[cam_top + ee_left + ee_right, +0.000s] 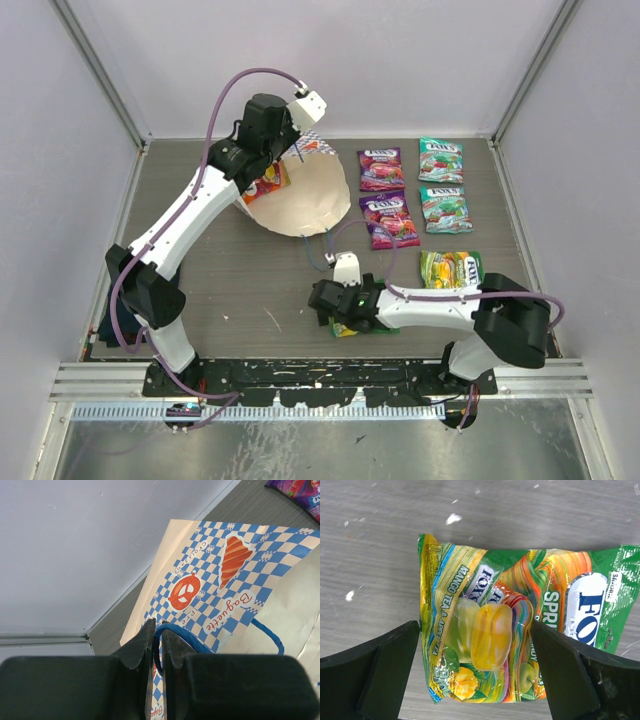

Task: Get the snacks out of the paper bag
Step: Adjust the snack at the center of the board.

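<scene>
The paper bag [300, 195] stands open at the back of the table, cream inside in the top view and checkered in the left wrist view [220, 575]. My left gripper [156, 630] is shut on its blue cord handle [175, 632] and rim, at the bag's upper edge [288, 152]. An orange-red snack [266, 185] shows inside the bag under the left arm. My right gripper [475, 630] is open, its fingers on either side of a yellow-green snack [485, 635] lying flat on the table near the front [350, 328].
Two purple packets [380, 168] [390, 220], two teal ones [441, 160] [445, 208] and a yellow-green one [450, 268] lie in rows at the right. Something dark [103, 330] lies by the left wall. Walls close in the table on three sides.
</scene>
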{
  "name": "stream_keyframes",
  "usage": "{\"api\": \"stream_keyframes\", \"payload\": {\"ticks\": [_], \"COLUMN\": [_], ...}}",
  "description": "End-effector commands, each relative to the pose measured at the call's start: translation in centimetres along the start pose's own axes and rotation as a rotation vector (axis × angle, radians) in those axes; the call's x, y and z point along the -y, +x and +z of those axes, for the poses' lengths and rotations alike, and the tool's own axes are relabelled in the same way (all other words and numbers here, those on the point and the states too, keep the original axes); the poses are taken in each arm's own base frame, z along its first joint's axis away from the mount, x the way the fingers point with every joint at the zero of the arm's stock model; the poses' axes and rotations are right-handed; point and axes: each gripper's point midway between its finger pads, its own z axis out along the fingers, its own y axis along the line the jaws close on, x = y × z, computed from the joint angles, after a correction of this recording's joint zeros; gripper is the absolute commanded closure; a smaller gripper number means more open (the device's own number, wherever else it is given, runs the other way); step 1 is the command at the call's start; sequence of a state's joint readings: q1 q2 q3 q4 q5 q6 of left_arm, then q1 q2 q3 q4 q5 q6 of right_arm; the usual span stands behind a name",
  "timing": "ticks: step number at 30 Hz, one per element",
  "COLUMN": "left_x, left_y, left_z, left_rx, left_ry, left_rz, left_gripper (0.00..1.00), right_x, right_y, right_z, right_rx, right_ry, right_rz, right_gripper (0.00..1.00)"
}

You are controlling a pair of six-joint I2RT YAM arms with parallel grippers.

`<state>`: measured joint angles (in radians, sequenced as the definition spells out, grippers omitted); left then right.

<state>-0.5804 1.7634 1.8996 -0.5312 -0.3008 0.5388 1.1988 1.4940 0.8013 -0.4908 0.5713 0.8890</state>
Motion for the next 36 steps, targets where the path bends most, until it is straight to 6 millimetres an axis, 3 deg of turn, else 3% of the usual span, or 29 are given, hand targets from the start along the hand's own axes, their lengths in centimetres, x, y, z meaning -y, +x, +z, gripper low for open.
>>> {"api": "stream_keyframes", "payload": {"ticks": [1, 10, 21, 31, 36], "left_x": [-2.6, -2.6, -2.6, -2.5, -2.5], "left_y": [-2.2, -2.0, -2.0, -1.9, -1.9], "left_z": [-2.4, -2.1, -2.1, -2.0, -2.0], "left_rx": [0.079, 0.072, 0.070, 0.066, 0.066], "left_ry": [-0.058, -0.062, -0.064, -0.061, -0.061], "left_rz": [-0.034, -0.029, -0.027, -0.023, -0.023], "left_gripper": [0.89, 0.89, 0.89, 0.89, 0.89], "right_x": [1.6, 6.2, 11.7, 12.6, 11.2], "right_y": [-1.8, -2.9, -3.6, -3.8, -3.5], "right_z": [1.2, 4.0, 3.6, 3.8, 3.8], "right_rx": [0.013, -0.040, -0.036, -0.040, -0.065], "right_ry": [-0.059, -0.060, 0.009, -0.017, -0.086], "right_rz": [-0.034, 0.019, 0.105, 0.160, 0.185], "right_gripper": [0.00, 0.01, 0.01, 0.00, 0.05]}}
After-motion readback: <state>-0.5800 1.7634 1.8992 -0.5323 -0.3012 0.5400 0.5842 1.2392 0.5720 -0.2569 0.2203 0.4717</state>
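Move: The right hand, fingers wide open, straddles the left half of the mango snack; the snack's middle is some 4 cm to the hand's right and about 2 cm below. It is bound for a bare spot about 8 cm ahead and 14 cm right. Around that spot, from the hand, lie the second yellow snack, 9 cm ahead and 24 cm right, and the near purple snack, 20 cm ahead and 10 cm right. From the left hand the mango snack is roughly 30 cm back, 14 cm right and 33 cm below. Rightward and forward at almost constant height, the right hand drags the mango snack flat along the table between its wide-open fingers, its right finger still against the wrapper. It goes diagonally at first, then nearly straight right towards the second yellow snack, about 11 cm right and 8 cm forward in all, with a slight clockwise turn and roll of under 10 degrees. ##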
